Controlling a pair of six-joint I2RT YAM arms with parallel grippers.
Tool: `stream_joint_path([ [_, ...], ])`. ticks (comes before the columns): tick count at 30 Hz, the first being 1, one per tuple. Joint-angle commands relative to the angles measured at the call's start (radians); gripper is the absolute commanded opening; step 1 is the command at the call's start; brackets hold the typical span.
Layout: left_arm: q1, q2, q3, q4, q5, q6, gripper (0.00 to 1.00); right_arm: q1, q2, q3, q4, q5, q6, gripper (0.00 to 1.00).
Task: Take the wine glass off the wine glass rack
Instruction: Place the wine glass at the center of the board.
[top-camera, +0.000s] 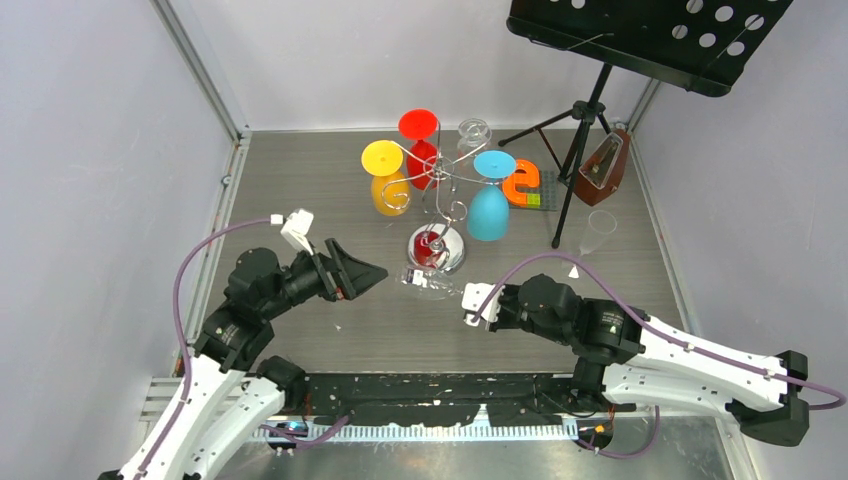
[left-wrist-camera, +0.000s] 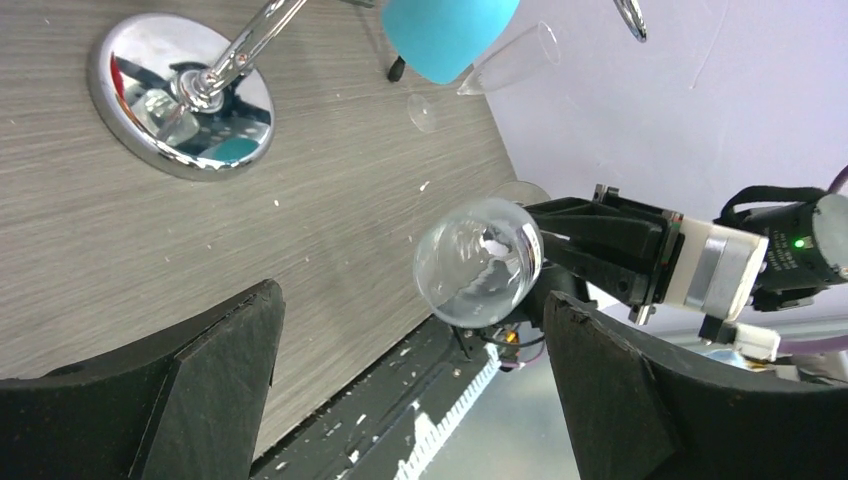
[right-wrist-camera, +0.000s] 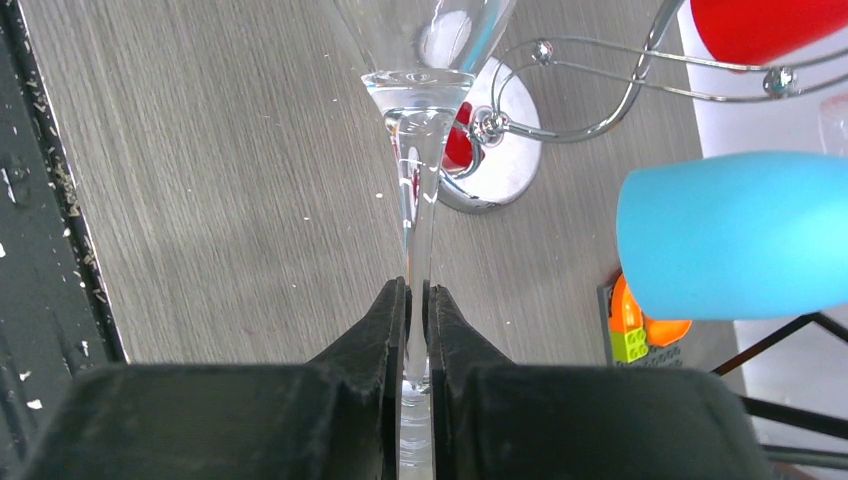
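Note:
The wine glass rack (top-camera: 437, 248) stands mid-table on its round mirrored base (left-wrist-camera: 185, 95), with coloured glasses hanging upside down from its arms. A clear wine glass (top-camera: 425, 280) is off the rack and is held level well above the table in front of the base. My right gripper (right-wrist-camera: 415, 292) is shut on its stem (right-wrist-camera: 413, 200), with the bowl (left-wrist-camera: 480, 262) pointing left. My left gripper (top-camera: 378, 270) is open a little to the left of the bowl, nothing between its fingers (left-wrist-camera: 200, 380).
Yellow (top-camera: 386, 180), red (top-camera: 420, 140) and blue (top-camera: 489, 200) glasses and one clear glass (top-camera: 474, 132) hang on the rack. Behind to the right are an orange toy on a brick plate (top-camera: 524, 186), a metronome (top-camera: 603, 165), a black music stand (top-camera: 640, 30) and another clear glass (top-camera: 598, 225).

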Motion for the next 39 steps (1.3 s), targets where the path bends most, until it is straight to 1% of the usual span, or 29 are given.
stream_joint_path([
  [1,0.089,0.002,-0.023,0.055,0.173,-0.068,0.96,0.002,-0.008,0.018,0.107,-0.039,-0.098,0.06],
  [5,0.14,0.009,-0.049,0.03,0.237,-0.078,0.94,0.001,0.0,0.019,0.137,-0.043,-0.117,0.06],
  [9,0.156,0.006,-0.071,0.025,0.278,-0.079,0.92,0.002,0.012,0.024,0.163,-0.048,-0.121,0.06],
  [16,0.167,-0.005,-0.08,-0.015,0.306,-0.053,0.91,0.003,0.044,0.055,0.182,-0.04,-0.13,0.06],
  [28,0.179,0.018,-0.078,-0.028,0.339,-0.037,0.83,0.005,0.084,0.089,0.229,-0.069,-0.122,0.06],
  [33,0.18,0.026,-0.08,-0.022,0.347,-0.037,0.78,0.018,0.105,0.096,0.252,-0.075,-0.122,0.06],
  [39,0.181,0.03,-0.081,-0.02,0.359,-0.037,0.67,0.029,0.137,0.098,0.288,-0.057,-0.12,0.06],
])
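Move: The wine glass, its stem held in my right hand with the bowl facing left, is roughly 12 cm to the right of my left hand, about 1 cm back and some 4 cm lower. From my right hand, the left gripper is about 18 cm left, 2 cm ahead and 6 cm higher. The rack stands about 13 cm ahead of my left hand and 10 cm right; the blue glass hangs some 14 cm ahead of my right hand, 1 cm right. I carry the glass about 4.5 cm left with my right hand, bowl first towards my open left gripper, still pinching the stem, rising slightly and turning a little counter-clockwise. My left hand sinks about 3.5 cm and eases back a little to meet the rim, tips its fingers some 10 degrees further down and closes them part way. ##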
